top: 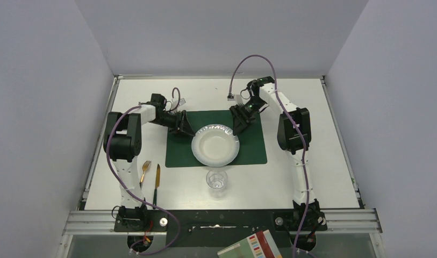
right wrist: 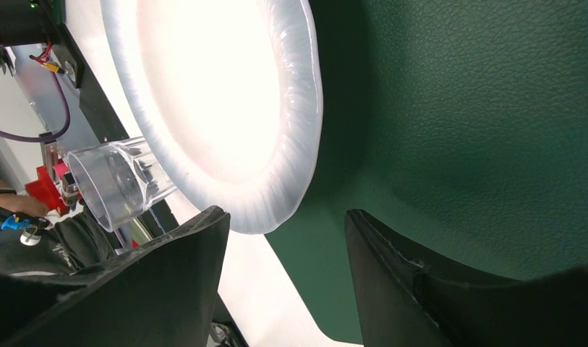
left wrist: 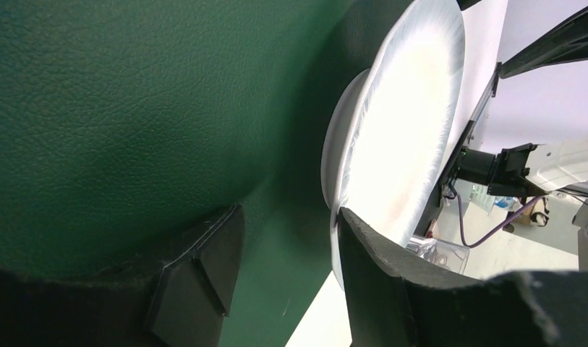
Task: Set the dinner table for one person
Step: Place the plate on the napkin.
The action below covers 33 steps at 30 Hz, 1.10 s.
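Note:
On the white dinner table [top: 313, 172] lies a dark green placemat [top: 253, 153], and a white paper plate [top: 215, 145] rests on it. My left gripper [top: 183, 128] is low over the mat just left of the plate. In the left wrist view it [left wrist: 287, 246] is open with only the mat [left wrist: 131, 108] between its fingers, and the plate's rim [left wrist: 399, 130] is beside one finger. My right gripper [top: 240, 124] is at the plate's far right edge. In the right wrist view it [right wrist: 287, 238] stands open, with the plate [right wrist: 211, 94] just beyond its fingertips and not gripped.
A clear glass [top: 216, 181] stands on the table in front of the placemat and shows as the glass [right wrist: 110, 184] in the right wrist view. A gold fork [top: 144, 172] and a knife [top: 157, 183] lie side by side near the left arm's base.

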Tool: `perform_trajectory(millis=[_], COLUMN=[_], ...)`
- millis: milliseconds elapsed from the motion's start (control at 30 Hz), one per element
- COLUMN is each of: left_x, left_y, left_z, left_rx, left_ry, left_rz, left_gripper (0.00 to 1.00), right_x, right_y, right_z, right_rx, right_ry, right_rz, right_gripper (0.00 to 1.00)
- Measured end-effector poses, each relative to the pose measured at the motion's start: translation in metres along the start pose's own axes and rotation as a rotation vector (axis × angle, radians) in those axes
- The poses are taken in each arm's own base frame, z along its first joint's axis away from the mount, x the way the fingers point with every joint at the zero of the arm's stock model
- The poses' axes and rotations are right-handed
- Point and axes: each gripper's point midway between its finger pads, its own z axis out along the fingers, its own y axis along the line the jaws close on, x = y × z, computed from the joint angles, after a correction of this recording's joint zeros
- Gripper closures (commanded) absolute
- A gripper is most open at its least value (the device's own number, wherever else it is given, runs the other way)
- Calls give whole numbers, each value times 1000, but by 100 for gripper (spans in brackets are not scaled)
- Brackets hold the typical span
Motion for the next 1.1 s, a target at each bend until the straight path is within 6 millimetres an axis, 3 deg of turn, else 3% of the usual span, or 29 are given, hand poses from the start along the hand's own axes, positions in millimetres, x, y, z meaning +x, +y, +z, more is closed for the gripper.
perform_trajectory(millis=[367,567,667,767,800,833,867,900,933,1033,1100], left_x=[-6,-25,-46,-82,-93,-103,-112,-120,-124,-118,-96], left_y=[-1,1,-1,-7,-10,-14,-19,-25,-32,-31,-8], left_z=[-5,-12,-24,-49,-61,-76,-92,-108,-129,-166,-188], left_rx=[-26,-81,-151,-277,-332,-392,-451,-504,-568,-648,-699], left_ry=[3,-32,-73,-170,-215,-265,-327,-394,-483,-652,-746], left_rz=[8,55,103,206,244,278,314,344,383,374,308], left_gripper=[47,46,47,46,46,52,72,93,100,100,100], right_x=[3,5,-7,-21,-24,-26,-27,-24,-17,29,63], right_y=[-2,-8,-14,-17,-16,-13,-11,-8,-5,-8,-25], right_z=[1,-3,-16,-44,-56,-69,-82,-97,-112,-167,-201], right_rx=[2,47,133,281,343,404,460,533,604,774,876], right_ry=[8,24,8,-44,-75,-112,-154,-214,-286,-529,-627], right_rz=[-6,-9,-47,-108,-130,-149,-167,-188,-196,-146,-76], right_gripper=[38,37,38,39,45,70,96,100,100,100,100])
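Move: The plate lies on the green napkin, its middle about 8 cm to the right of the left hand, 4 cm back and a centimetre or so below, the rim beside that hand's inner finger. From the right hand it is roughly 8 cm left, 4 cm back and 6 cm down. The glass stands some 14 cm nearer the bases than the plate, level with it sideways; the knife lies about 12 cm left and 17 cm back of the left hand. The plate is left on the napkin as both hands withdraw from it: after a near-still start the left goes forward and up past the rim, then swings left, ending about 14 cm left and 14 cm up. The right, already clear of the rim, dips slightly, goes forward and up, then sweeps some 17 cm right. Late on, both ease back a little; their open fingers shut and the wrists swing about 60 degrees to point forward and down. ##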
